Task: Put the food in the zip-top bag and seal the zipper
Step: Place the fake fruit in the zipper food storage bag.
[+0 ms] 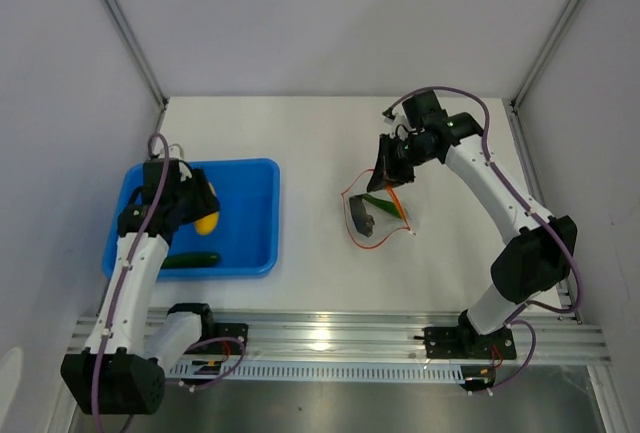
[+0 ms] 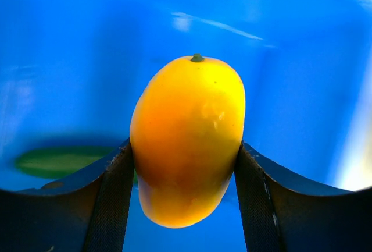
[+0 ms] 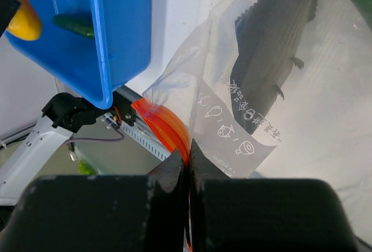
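Note:
My left gripper (image 1: 203,208) is shut on the yellow-orange food piece (image 2: 187,138), which also shows in the top view (image 1: 207,218), holding it just above the blue tray (image 1: 255,203). A dark green piece (image 1: 190,260) lies in the tray's near part. My right gripper (image 1: 392,175) is shut on the orange-red zipper (image 3: 165,125) of the clear zip-top bag (image 1: 375,215), lifting the bag's mouth edge (image 3: 187,158) off the table. Green food (image 1: 382,203) lies inside the bag.
The blue tray also shows in the right wrist view (image 3: 125,31). Metal rails (image 1: 330,338) run along the near edge. Grey walls and corner posts (image 1: 125,28) enclose the white table (image 1: 310,143).

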Robot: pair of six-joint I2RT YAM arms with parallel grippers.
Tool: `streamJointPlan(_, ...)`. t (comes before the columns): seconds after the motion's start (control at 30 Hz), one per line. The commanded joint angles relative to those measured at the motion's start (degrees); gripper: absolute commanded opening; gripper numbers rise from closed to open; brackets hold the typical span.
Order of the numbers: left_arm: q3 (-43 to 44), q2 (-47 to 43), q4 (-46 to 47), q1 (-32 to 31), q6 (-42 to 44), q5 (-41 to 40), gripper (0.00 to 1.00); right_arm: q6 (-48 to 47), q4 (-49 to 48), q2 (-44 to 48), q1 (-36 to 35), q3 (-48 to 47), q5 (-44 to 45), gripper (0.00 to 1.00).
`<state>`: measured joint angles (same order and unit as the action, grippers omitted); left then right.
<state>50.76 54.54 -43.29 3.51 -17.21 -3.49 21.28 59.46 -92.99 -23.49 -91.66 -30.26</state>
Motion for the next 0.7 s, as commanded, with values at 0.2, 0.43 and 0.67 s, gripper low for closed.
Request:
streamJointPlan(0.2,11.0,-0.8,9.3,-19.5,-16.8,25.9,0.01,0.5,0.9,-3.7,-0.9,-6.4,-2.7,0.00)
streamJointPlan(0.43,15.6,5.6,29.5,-32.4,-22.3,38.5,0.01,2.0,0.9,-4.5,-0.9,-8.0,-5.2,0.00)
streamJointPlan(0.67,24.3,18.1,29.2,-41.2,-22.1,44.1,0.01,2.8,0.6,-5.4,-0.2,-11.0,-7.0,0.00)
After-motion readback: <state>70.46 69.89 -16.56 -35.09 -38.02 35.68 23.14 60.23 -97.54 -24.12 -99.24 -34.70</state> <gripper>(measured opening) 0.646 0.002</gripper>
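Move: The mango is already in my left fingers, over the tray. The bag's mouth lies about 39 cm to the right, some 2 cm ahead and about level in height. My right hand, pinching its rim, has that mouth's middle roughly 6 cm below, 2 cm back and 1 cm left. From my left hand, the tray's right rim is about 16 cm right, straight abeam and 8 cm lower; the cucumber is 7 cm left, 2 cm back, 13 cm down. I sweep my left hand quickly to the right, about 32 cm, lifting it some 17 cm, over the tray's right rim towards the bag's mouth. My wrist swings strongly clockwise, its left side dipping, and the fingers keep their hold on the mango. My right hand stays shut on the bag's rim and eases about 3 cm left and up. ##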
